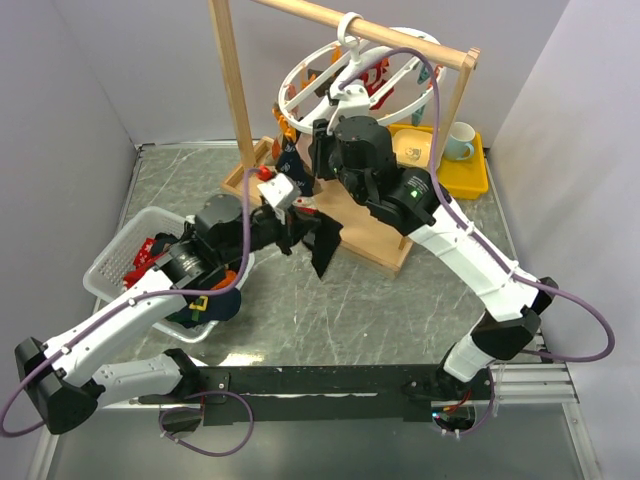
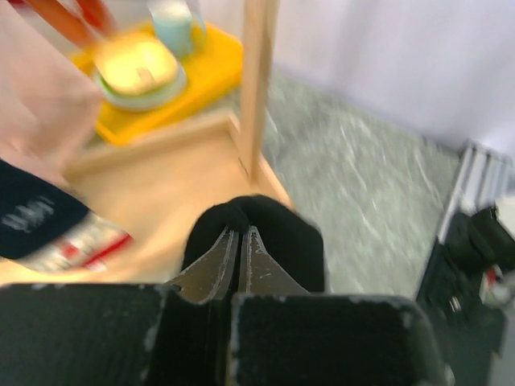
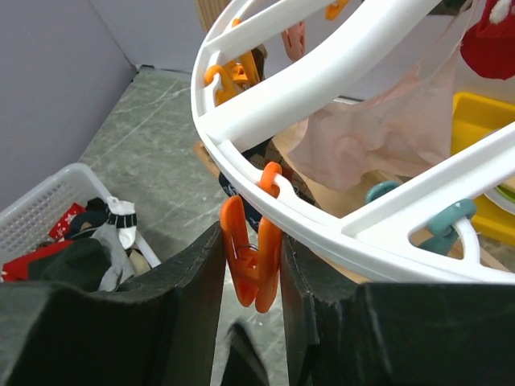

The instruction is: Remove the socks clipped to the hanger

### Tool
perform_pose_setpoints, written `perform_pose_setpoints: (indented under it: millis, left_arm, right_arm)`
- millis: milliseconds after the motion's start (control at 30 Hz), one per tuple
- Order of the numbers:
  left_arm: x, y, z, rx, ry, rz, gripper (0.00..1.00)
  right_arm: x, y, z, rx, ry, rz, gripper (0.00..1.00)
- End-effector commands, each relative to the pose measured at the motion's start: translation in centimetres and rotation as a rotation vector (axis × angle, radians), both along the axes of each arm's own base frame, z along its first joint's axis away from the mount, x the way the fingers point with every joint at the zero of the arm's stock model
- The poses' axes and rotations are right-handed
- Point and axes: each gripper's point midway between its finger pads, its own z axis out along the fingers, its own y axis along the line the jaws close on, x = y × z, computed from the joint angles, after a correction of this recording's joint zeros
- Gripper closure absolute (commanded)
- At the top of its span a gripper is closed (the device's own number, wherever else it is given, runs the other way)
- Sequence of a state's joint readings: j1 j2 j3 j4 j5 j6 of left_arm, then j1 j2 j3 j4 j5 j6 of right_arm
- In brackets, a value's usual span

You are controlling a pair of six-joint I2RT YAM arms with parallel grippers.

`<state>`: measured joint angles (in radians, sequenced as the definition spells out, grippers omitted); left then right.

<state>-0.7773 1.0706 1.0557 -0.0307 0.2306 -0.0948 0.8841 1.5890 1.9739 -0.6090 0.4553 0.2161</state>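
The white round hanger [image 1: 296,100] hangs from the wooden rack's bar, and its ring [image 3: 322,72] fills the right wrist view. My right gripper [image 3: 251,233] is shut on an orange clip [image 3: 256,265] dangling from the ring, one finger pressed on each side. A dark blurred sock tip [image 3: 241,354] shows just below that clip. A pale pink sock [image 3: 378,129] and a red sock [image 3: 491,40] hang from the ring. My left gripper [image 2: 239,232] is shut on a black sock [image 2: 282,241], which hangs below it over the rack's base [image 1: 325,245].
The wooden rack has an upright post [image 1: 230,90] and a flat base [image 1: 375,235]. A white basket [image 1: 110,265] holding several socks sits at the left. A yellow tray [image 1: 470,180] with a cup [image 1: 458,140] stands at the back right. A navy sock [image 2: 32,213] hangs nearby.
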Motion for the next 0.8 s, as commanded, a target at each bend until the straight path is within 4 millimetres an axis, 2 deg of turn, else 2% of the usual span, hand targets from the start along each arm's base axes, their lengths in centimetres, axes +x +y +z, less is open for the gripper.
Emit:
perform_pose_setpoints:
  millis: [0,67,100,167,200,233,333,400,433,533,567,667,700,767]
  left_arm:
    - [-1.4,-0.1,-0.8,0.069,0.068,0.014,0.99]
    - [-1.1,0.9,-1.2,0.095,0.087,0.069,0.99]
    - [-1.0,2.0,-2.0,0.13,0.113,0.117,0.99]
    - [0.3,4.1,-2.1,0.148,0.138,0.259,0.99]
    - [0.5,5.4,-3.6,0.203,0.193,0.322,0.99]
    - [1.4,6.9,-3.1,0.212,0.195,0.413,0.99]
    - [2.4,10.1,-4.9,0.265,0.27,0.555,0.99]
    - [3.3,12.5,-5.2,0.248,0.293,0.655,0.99]
    - [3.3,13.4,-5.9,0.254,0.307,0.68,0.99]
    - [3.4,16.6,-5.9,0.223,0.319,0.799,0.99]
    - [3.5,18.4,-5.7,0.226,0.305,0.888,0.99]
    - [3.2,22.2,-5.8,0.249,0.314,1.06,0.99]
    - [3.2,24.2,-5.5,0.25,0.3,1.164,0.99]
    - [2.8,26.1,-5.6,0.262,0.295,1.247,0.99]
  right_arm:
    - [-1.1,-1.4,2.8,0.068,-0.054,-0.012,0.68]
    - [-1.3,-1.6,2.8,0.072,-0.055,-0.012,0.67]
    - [-1.5,-1.9,2.6,0.07,-0.055,-0.012,0.67]
    - [-1.6,-2.4,2.7,0.069,-0.066,-0.023,0.67]
    - [-1.9,-2.8,2.4,0.065,-0.064,-0.026,0.67]
    - [-2.0,-3.3,2.4,0.058,-0.071,-0.041,0.67]
    - [-2.4,-4.5,2.3,0.052,-0.077,-0.063,0.67]
    - [-2.8,-5.6,2.2,0.049,-0.084,-0.083,0.67]
    - [-2.9,-6.0,2.2,0.048,-0.087,-0.09,0.66]
    - [-3.5,-7.2,2.0,0.047,-0.097,-0.109,0.66]
    - [-3.7,-7.7,1.9,0.046,-0.101,-0.118,0.66]
    - [-4.2,-9.0,1.6,0.046,-0.109,-0.136,0.65]
    - [-4.2,-9.3,1.7,0.049,-0.115,-0.146,0.65]
    - [-4.5,-10.2,1.3,0.043,-0.122,-0.162,0.64]
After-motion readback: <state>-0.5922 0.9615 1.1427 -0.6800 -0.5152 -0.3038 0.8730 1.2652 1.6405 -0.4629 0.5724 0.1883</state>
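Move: The plucked black sock is already free in the left fingers; the basket it is headed for lies some 33 cm to that hand's left, 7 cm ahead and 29 cm below. The navy sock still on the hanger is about 11 cm ahead of that hand and 2 cm left, near its height. An emptied orange clip sits in the right fingers, with the ring's centre some 12 cm ahead, 9 cm right and 3 cm up; from that hand the navy sock is roughly 4 cm ahead, 5 cm left and 9 cm down. The black sock, still pinched, dips with the left hand and is then swept about 20 cm left towards the basket, drifting slightly forward and ending 6 cm lower, while the wrist turns roughly 55 degrees counter-clockwise and the fingers tip down. Meanwhile the orange clip, kept in the right grip, is drawn 8 cm right and a little back, dragging the ring round. ##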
